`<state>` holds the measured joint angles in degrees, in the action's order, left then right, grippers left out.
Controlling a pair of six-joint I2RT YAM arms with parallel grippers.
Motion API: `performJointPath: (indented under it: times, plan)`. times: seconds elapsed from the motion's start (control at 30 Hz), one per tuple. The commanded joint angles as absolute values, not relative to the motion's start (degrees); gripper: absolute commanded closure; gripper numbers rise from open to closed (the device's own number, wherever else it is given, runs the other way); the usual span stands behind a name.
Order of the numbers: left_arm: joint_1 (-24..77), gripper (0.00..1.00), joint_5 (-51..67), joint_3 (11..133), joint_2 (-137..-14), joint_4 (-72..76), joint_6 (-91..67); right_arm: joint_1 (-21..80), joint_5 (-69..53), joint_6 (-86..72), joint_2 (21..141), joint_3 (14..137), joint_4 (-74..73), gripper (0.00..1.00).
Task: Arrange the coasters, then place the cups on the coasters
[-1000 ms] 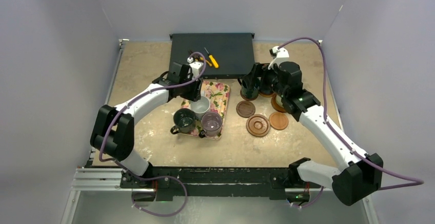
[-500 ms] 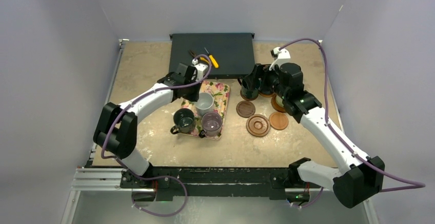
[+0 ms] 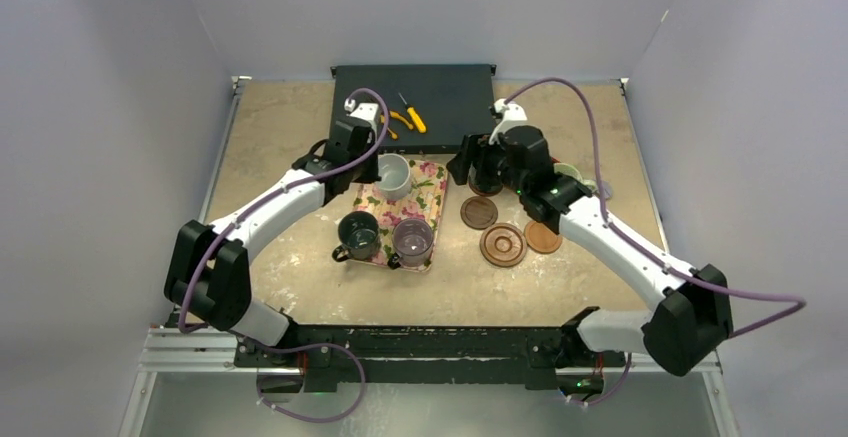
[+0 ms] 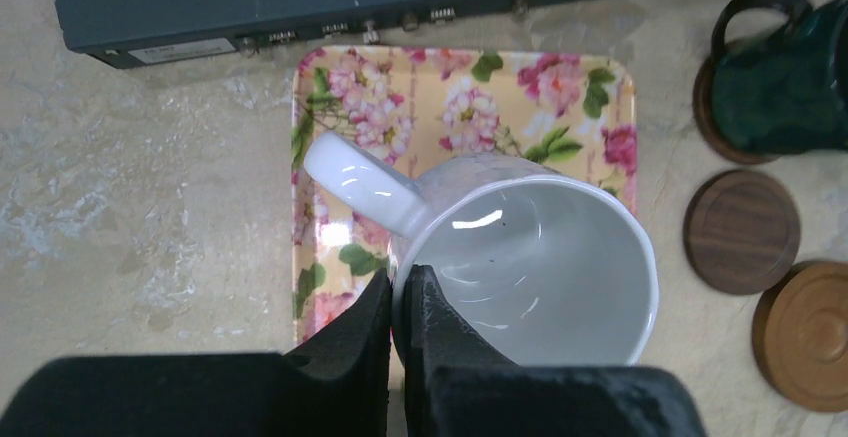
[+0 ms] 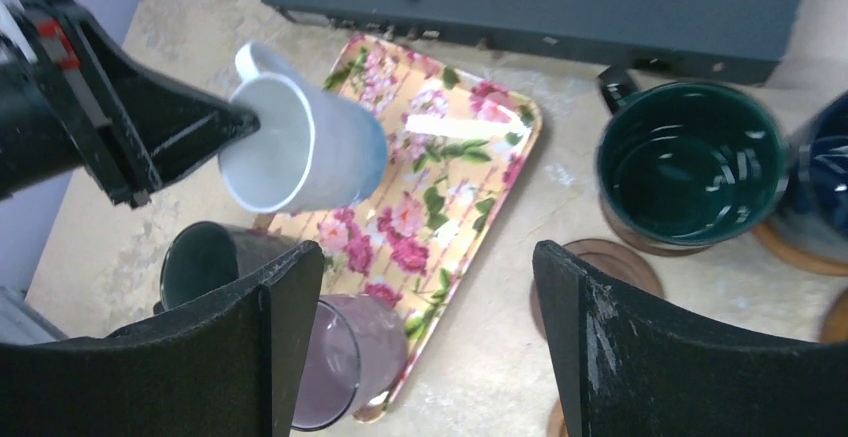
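My left gripper [image 4: 403, 282] is shut on the rim of the white cup [image 4: 540, 257], which hangs tilted above the floral tray [image 4: 560, 87]. In the top view that cup [image 3: 393, 172] is over the tray's far end. My right gripper [image 5: 425, 257] stands open with nothing between its fingers, above the table beside the tray. The dark teal cup [image 5: 690, 162] stands on a dark coaster, and the navy cup [image 5: 820, 187] on a tan one. A dark coaster [image 3: 479, 212], a ringed coaster [image 3: 503, 245] and a tan coaster [image 3: 543, 237] lie bare. The dark grey cup [image 3: 358, 234] and the purplish cup [image 3: 412, 241] stand at the tray's near end.
A black box [image 3: 440, 97] with yellow-handled tools [image 3: 410, 117] on top lies just behind the tray. A pale green cup [image 3: 568, 172] shows to the right of my right arm. Grey walls enclose the table on the left, right and back.
The left gripper shut on the white cup's rim and carried it up toward the tray's far end. The right arm swung left, away from the cups on the right.
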<state>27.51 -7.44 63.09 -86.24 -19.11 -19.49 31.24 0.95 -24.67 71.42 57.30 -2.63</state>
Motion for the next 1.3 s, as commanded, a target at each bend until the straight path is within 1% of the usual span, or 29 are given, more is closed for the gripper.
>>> performJointPath:
  times: [0.0, 0.2, 0.33, 0.57, 0.73, 0.87, 1.07, 1.17, 1.27]
  plan:
    - [27.6, 1.0, -10.0, 63.0, -82.9, -9.0, -27.5, 36.0, 4.8, -27.9, 73.8, 61.5, 1.1, 0.21]
    - [27.6, 1.0, -10.2, 60.0, -81.7, -7.3, -29.2, 43.1, 9.9, -29.7, 80.8, 67.1, 0.2, 0.23]
    - [27.6, 1.0, -11.0, 59.6, -80.9, -8.0, -29.3, 45.8, 12.7, -29.7, 86.5, 71.6, -2.7, 0.25]
    - [27.6, 1.0, -11.8, 58.1, -79.1, -8.5, -29.6, 48.7, 19.2, -27.4, 95.9, 79.9, -7.9, 0.34]
    - [27.6, 1.0, -13.1, 58.2, -78.1, -8.8, -29.3, 49.7, 23.9, -27.6, 101.9, 84.8, -12.4, 0.47]
    - [27.8, 1.0, -12.8, 57.8, -78.2, -8.5, -29.8, 49.8, 25.1, -28.0, 104.1, 84.7, -11.8, 0.57]
    - [29.2, 1.0, -13.1, 57.3, -77.8, -8.1, -29.8, 49.8, 25.2, -27.7, 107.8, 86.9, -12.6, 0.66]
    - [29.6, 1.0, -13.4, 57.2, -77.7, -8.0, -29.6, 49.7, 26.1, -27.4, 109.2, 88.4, -13.1, 0.72]
    - [29.8, 1.0, -13.4, 57.1, -77.5, -7.8, -29.4, 49.8, 26.5, -27.9, 109.8, 89.2, -13.6, 0.86]
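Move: The white cup, hanging by its left rim from the left hand, has its middle about 18 cm left of the right hand, 3 cm ahead and 15 cm below; from the left hand it is some 4 cm right, 1 cm ahead and 4 cm below. From the right hand, the purple cup stands about 12 cm left and 9 cm back, the free dark coaster 1 cm right and 4 cm back, and the green cup 4 cm right and 4 cm ahead, all roughly 20 to 24 cm below. Leftward and nearly level at first, the right hand crosses towards the white cup, about 14 cm in all, then sinks some 10 cm with a little forward, rolling and tipping slightly down. Its wide-open fingers close to a narrow gap astride the cup's right rim. The left hand keeps its pinch on the opposite rim, easing slightly forward and back and turning a little counter-clockwise. ##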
